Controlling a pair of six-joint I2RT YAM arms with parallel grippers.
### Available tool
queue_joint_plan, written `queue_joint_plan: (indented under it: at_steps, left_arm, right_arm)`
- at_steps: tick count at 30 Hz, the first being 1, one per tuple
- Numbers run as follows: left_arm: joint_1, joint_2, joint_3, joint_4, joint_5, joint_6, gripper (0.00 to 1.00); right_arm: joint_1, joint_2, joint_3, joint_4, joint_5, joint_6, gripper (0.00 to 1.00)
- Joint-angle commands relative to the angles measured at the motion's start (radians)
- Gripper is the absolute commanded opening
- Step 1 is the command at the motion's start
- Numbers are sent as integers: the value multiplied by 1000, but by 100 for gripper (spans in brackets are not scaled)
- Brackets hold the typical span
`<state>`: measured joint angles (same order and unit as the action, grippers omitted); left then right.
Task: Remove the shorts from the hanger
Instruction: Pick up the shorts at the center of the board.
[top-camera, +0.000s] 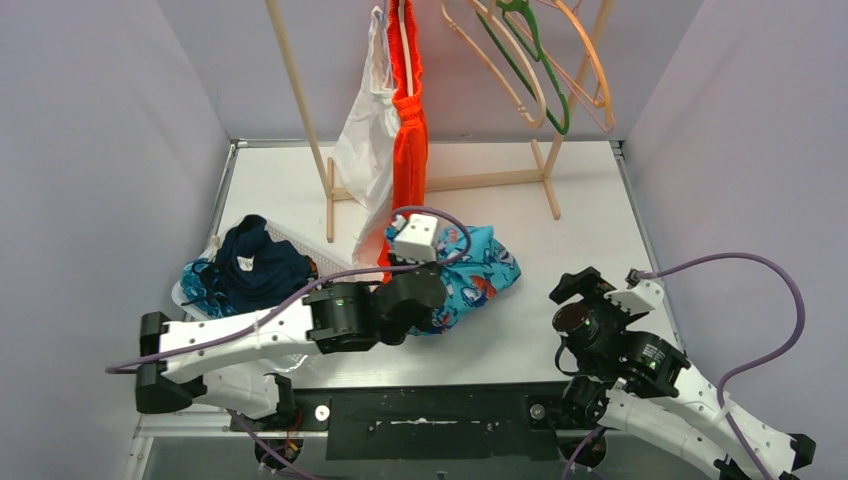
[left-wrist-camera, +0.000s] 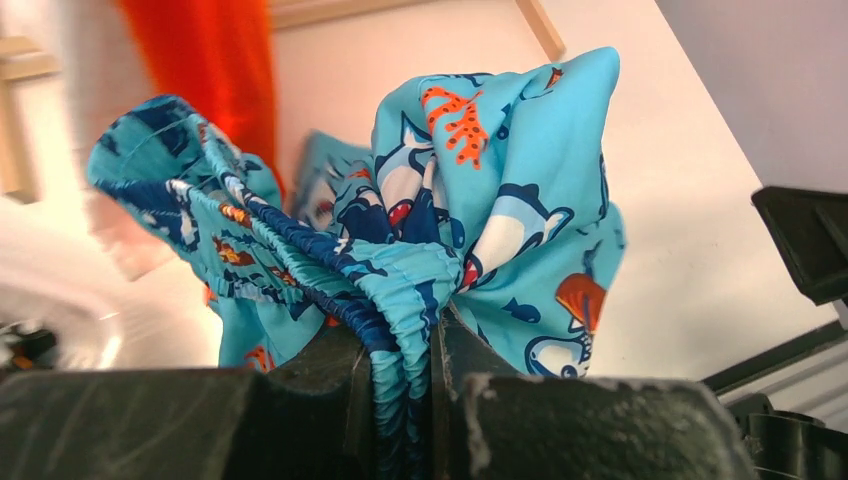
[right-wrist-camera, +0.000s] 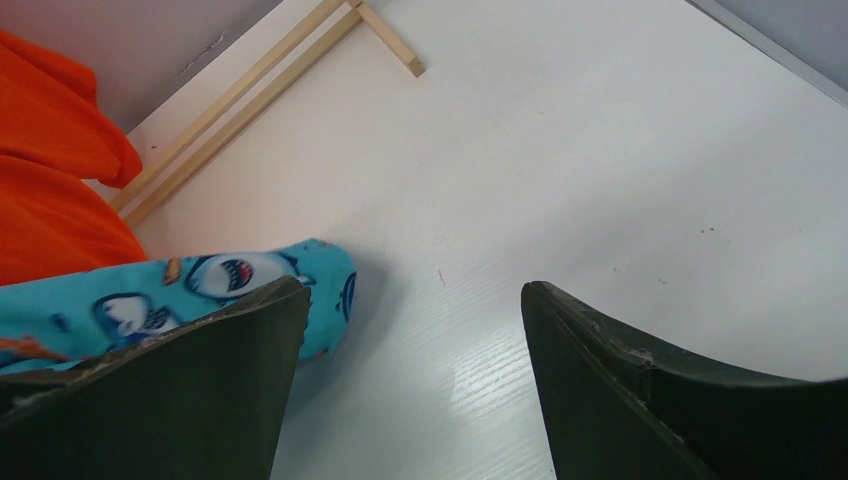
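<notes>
Teal shark-print shorts (top-camera: 478, 268) are held bunched above the white table, below the rack. My left gripper (left-wrist-camera: 400, 338) is shut on their gathered elastic waistband (left-wrist-camera: 395, 300), and the cloth (left-wrist-camera: 520, 190) rises bunched above the jaws. From above, the left gripper (top-camera: 432, 292) sits at the shorts' left edge, its fingers hidden under the wrist. Bright orange shorts (top-camera: 408, 100) hang from the rack beside a white cloth (top-camera: 365, 150). My right gripper (right-wrist-camera: 410, 292) stands open over bare table, right of the teal shorts (right-wrist-camera: 240, 285), and holds nothing. It also shows from above (top-camera: 580, 292).
A wooden rack (top-camera: 545, 165) stands at the back with several empty hangers (top-camera: 535, 70) at its right end. Navy shorts (top-camera: 255, 265) and blue patterned shorts (top-camera: 200, 285) are piled in a white tray (top-camera: 305, 252) at the left. Grey walls close both sides.
</notes>
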<state>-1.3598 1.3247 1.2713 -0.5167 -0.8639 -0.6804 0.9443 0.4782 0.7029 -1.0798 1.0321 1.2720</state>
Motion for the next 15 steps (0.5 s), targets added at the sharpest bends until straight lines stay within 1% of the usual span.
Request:
queue_joint_plan:
  at_steps: [1, 3, 5, 8, 12, 14, 15]
  left_arm:
    - [-2, -138, 15, -157, -149, -49, 0]
    - [0, -197, 22, -202, -148, -49, 0]
    - [2, -237, 41, -286, -152, -94, 0]
    - [3, -247, 94, -512, -201, -265, 0]
    - [5, -212, 191, -784, -261, -473, 0]
    - [10, -191, 239, -892, -290, -553, 0]
    - [21, -182, 262, -928, -297, -544, 0]
  right_arm:
    - [7, 29, -9, 76, 47, -5, 80]
    - [7, 40, -13, 106, 39, -29, 80]
    - [8, 55, -14, 133, 27, -48, 80]
    - [8, 80, -16, 165, 19, -70, 81]
    - [8, 113, -13, 207, 12, -104, 81]
    - [8, 126, -14, 229, 6, -128, 81]
    - [8, 133, -15, 239, 4, -138, 81]
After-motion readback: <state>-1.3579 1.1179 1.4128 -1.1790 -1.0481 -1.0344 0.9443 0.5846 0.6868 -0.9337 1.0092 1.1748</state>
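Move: The left gripper already holds the blue shorts by the waistband, about 28 cm above the table. The basket with the earlier shorts lies some 34 cm to its left, level with it fore and aft, and about 22 cm below. The orange shorts hang roughly 17 cm ahead and 6 cm left, the white shorts 17 cm ahead and 14 cm left, both near hand height. From the right gripper the basket lies about 60 cm left, straight across and 13 cm below. Keep the left fingers shut on the blue shorts' bunched waistband and carry them left about 13 cm towards the basket, rising some 4 cm early on and then staying level, while turning the wrist about 15 degrees counter-clockwise. Let the open, empty right gripper drift about 3 cm left and forward. ##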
